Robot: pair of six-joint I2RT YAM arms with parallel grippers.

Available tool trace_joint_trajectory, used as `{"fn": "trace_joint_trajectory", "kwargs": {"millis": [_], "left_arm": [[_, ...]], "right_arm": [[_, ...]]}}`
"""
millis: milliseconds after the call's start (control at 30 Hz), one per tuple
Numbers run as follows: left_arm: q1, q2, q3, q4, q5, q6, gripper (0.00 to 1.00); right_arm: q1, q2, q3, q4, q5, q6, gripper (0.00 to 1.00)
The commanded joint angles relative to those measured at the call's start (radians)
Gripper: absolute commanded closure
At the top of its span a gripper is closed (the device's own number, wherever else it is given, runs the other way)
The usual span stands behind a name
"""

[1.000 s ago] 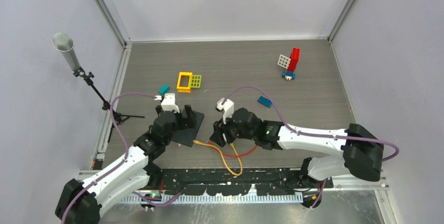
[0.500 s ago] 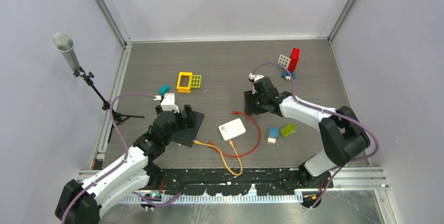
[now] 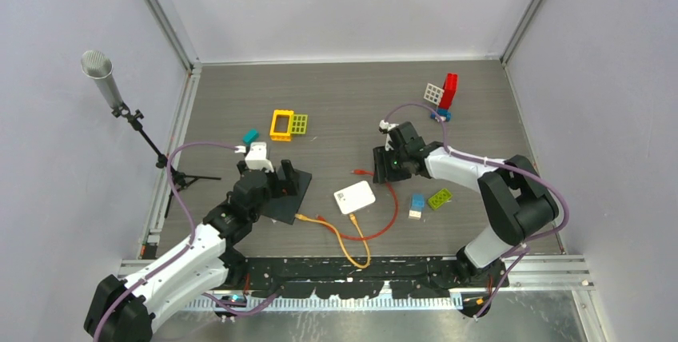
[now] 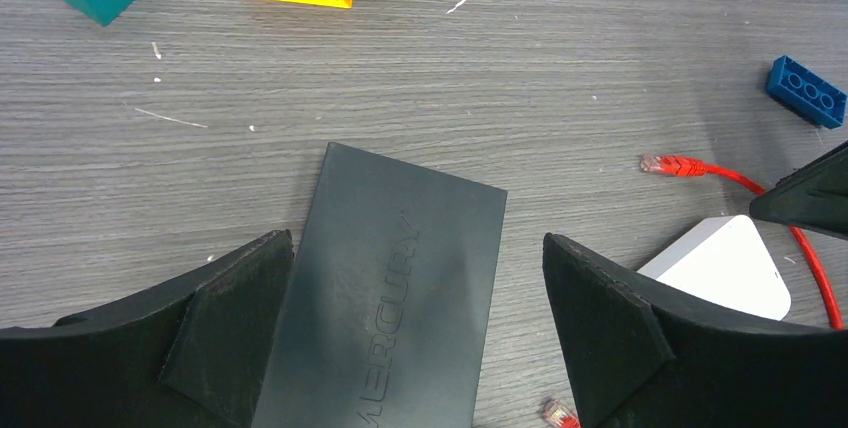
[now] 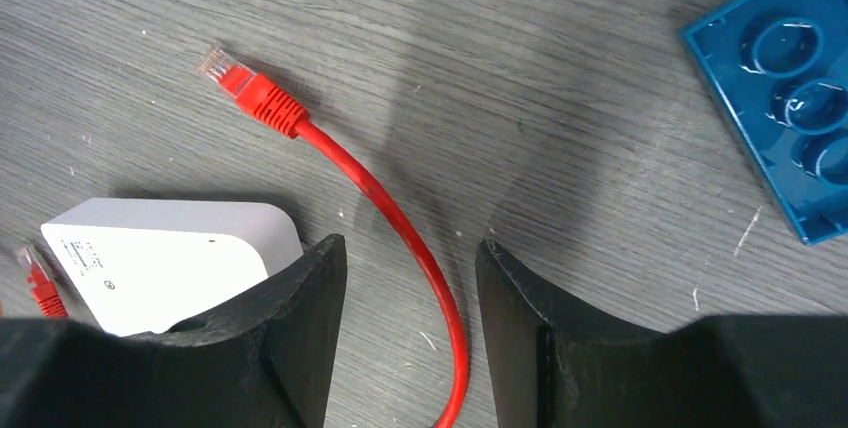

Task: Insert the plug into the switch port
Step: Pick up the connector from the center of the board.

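The switch is a flat black box (image 3: pixel 286 196) marked MERCURY (image 4: pixel 395 288), lying left of centre. My left gripper (image 4: pixel 417 243) (image 3: pixel 281 177) hovers over it, open wide, one finger on each side of the box. The red cable's plug (image 3: pixel 357 172) (image 5: pixel 250 90) (image 4: pixel 665 164) lies loose on the table, pointing left. My right gripper (image 5: pixel 412 278) (image 3: pixel 388 168) is low over the red cable (image 5: pixel 400 218) a little behind that plug. It is open, and the cable runs between the fingers without touching them. A second red plug (image 4: pixel 560 413) lies by the switch's near corner.
A white box (image 3: pixel 354 196) (image 5: pixel 160 253) sits between the switch and the right gripper. An orange cable (image 3: pixel 352 242) loops toward the front edge. Loose bricks: yellow frame (image 3: pixel 281 124), teal (image 3: pixel 251 135), blue (image 3: pixel 416 202) (image 5: pixel 790 88), green (image 3: pixel 440 196), a red-and-white stack (image 3: pixel 444 94). A microphone stand (image 3: pixel 120 102) is on the left.
The right arm swung from front centre, over the white box, out to the back right, then edged down over the red cable. The left arm has not moved.
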Motion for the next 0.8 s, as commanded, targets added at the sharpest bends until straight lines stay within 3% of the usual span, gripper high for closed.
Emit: {"fn": "trace_joint_trajectory", "kwargs": {"millis": [0, 233, 367, 567, 767], "left_arm": [[0.007, -0.002, 0.020, 0.030, -0.009, -0.003, 0.03], [0.006, -0.005, 0.018, 0.027, -0.011, -0.003, 0.03], [0.006, -0.005, 0.018, 0.027, -0.011, -0.003, 0.03], [0.006, -0.005, 0.020, 0.025, -0.011, -0.003, 0.03], [0.006, -0.007, 0.020, 0.021, -0.014, -0.003, 0.03]], "right_arm": [[0.001, -0.030, -0.013, -0.004, -0.057, -0.004, 0.45], [0.000, 0.018, -0.011, 0.000, -0.040, 0.012, 0.54], [0.001, 0.015, -0.007, 0.005, -0.026, 0.005, 0.77], [0.002, -0.198, -0.025, 0.001, -0.047, -0.051, 0.95], [0.002, -0.431, -0.013, -0.064, -0.126, -0.124, 0.99]]}}
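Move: The red cable to be pinched runs on the board right between the right hand's half-open fingertips, about 1 cm below. Its connector lies some 5 cm to the left and 1 cm ahead. The white switch is about 6 cm left and 4 cm back, and the dark-blue brick some 5 cm ahead and 5 cm right. From the left hand, the pinching spot is roughly 22 cm right, 2 cm ahead and 10 cm below. Almost in place at first, easing back under 1 cm and sinking slightly, the right hand shuts its half-open fingers on the red cable a little behind its connector. Then it goes quickly straight up off the board, about 8 cm, keeping the pinch while the wrist tips the fingers some 15 degrees up towards level. ##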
